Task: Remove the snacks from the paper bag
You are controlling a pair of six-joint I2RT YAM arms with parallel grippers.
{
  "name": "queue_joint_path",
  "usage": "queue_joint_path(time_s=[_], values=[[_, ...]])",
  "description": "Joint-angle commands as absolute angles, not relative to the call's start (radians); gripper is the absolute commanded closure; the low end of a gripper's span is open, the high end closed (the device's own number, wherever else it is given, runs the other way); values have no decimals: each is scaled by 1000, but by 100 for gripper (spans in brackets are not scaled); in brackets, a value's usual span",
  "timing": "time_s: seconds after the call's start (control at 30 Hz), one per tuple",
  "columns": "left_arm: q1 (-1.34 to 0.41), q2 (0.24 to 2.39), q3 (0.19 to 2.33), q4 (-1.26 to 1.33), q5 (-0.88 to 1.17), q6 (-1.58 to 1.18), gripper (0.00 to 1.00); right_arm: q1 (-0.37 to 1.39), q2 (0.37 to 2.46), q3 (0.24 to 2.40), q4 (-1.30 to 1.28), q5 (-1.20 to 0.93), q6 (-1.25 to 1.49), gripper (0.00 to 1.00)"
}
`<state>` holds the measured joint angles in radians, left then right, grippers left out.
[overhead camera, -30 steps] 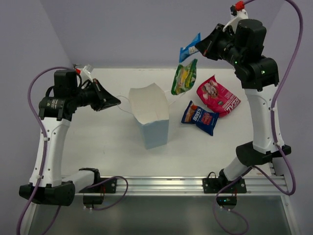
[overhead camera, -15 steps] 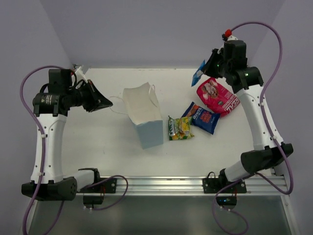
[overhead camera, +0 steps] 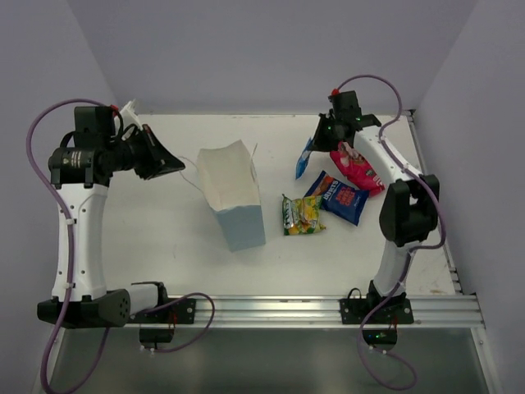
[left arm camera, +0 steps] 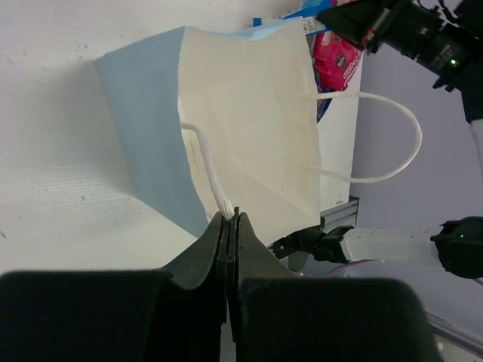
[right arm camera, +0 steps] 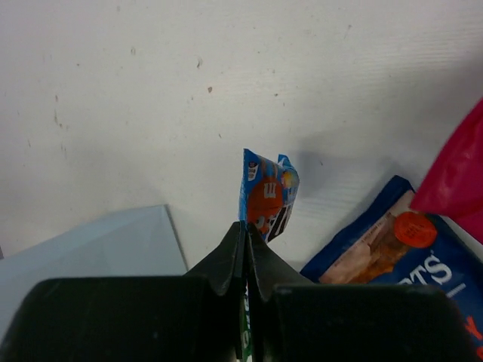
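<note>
The pale-blue paper bag [overhead camera: 234,201] stands on the table, its white inside [left arm camera: 249,113] facing the left wrist camera. My left gripper [overhead camera: 176,167] is shut on one of its white string handles [left arm camera: 213,179]. My right gripper [overhead camera: 316,141] is shut on the slim blue-white bar [overhead camera: 305,158], which hangs just above the table [right arm camera: 268,194]. Three snacks lie on the table right of the bag: a yellow-green packet [overhead camera: 302,215], a dark blue packet [overhead camera: 338,197] and a red-pink pouch [overhead camera: 358,171]. The bag's bottom is hidden.
The bag's second handle [left arm camera: 392,143] loops free in the air. A metal rail [overhead camera: 271,310] runs along the near table edge. Purple walls close in the back and both sides. The bag's corner [right arm camera: 98,245] lies close to the left of the right gripper [right arm camera: 247,230].
The right arm came down from high above to just over the table, still holding the blue-white bar. The yellow-green packet fell onto the table. The bag shifted slightly left with the left gripper.
</note>
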<state>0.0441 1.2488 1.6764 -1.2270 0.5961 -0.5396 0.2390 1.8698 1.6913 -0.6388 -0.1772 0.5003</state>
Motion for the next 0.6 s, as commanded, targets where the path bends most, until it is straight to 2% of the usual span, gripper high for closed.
queue_joint_path(time_s=[0.0, 0.07, 0.17, 0.2, 0.23, 0.33, 0.43, 0.47, 0.57], values=[[57, 1244, 1720, -1261, 594, -502, 100, 238, 1966, 1805, -584, -313, 535, 99], [58, 1236, 1710, -1253, 601, -511, 100, 238, 2014, 1848, -629, -307, 561, 98], [60, 1223, 1692, -1235, 623, -526, 100, 238, 2095, 1907, -695, -233, 558, 85], [60, 1220, 1686, -1229, 630, -529, 100, 238, 2103, 1908, -702, -212, 555, 76], [60, 1213, 1674, -1224, 640, -534, 100, 236, 2102, 1904, -715, -193, 554, 62], [60, 1209, 1649, -1219, 655, -529, 100, 238, 2056, 1864, -744, -100, 538, 44], [61, 1192, 1626, -1216, 635, -520, 100, 236, 1959, 1777, -747, -63, 534, 31], [60, 1187, 1618, -1215, 631, -515, 100, 238, 1930, 1754, -735, -63, 531, 22], [60, 1157, 1571, -1184, 627, -522, 100, 258, 1835, 1706, -748, -81, 519, 19]])
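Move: The small blue snack bar hangs from the right fingers, bound for bare table about 4 cm left of that hand, 2 cm ahead and 17 below. At table height lie the green-yellow bag, 13 cm back and 4 left; the navy bag, 7 back and 8 right; and the pink bag, 4 ahead and 17 right. From the left hand the spot is some 22 cm ahead, 27 right and 34 below. The blue bar, still pinched at 0.0, goes down with the right hand about 6 cm, slightly forward and left, towards the bare table beyond the green-yellow bag; the fingers swing wide open near the bottom and let go of it. The hand then draws back and a little right by some 3 cm, tipping down about 10 degrees overall. ##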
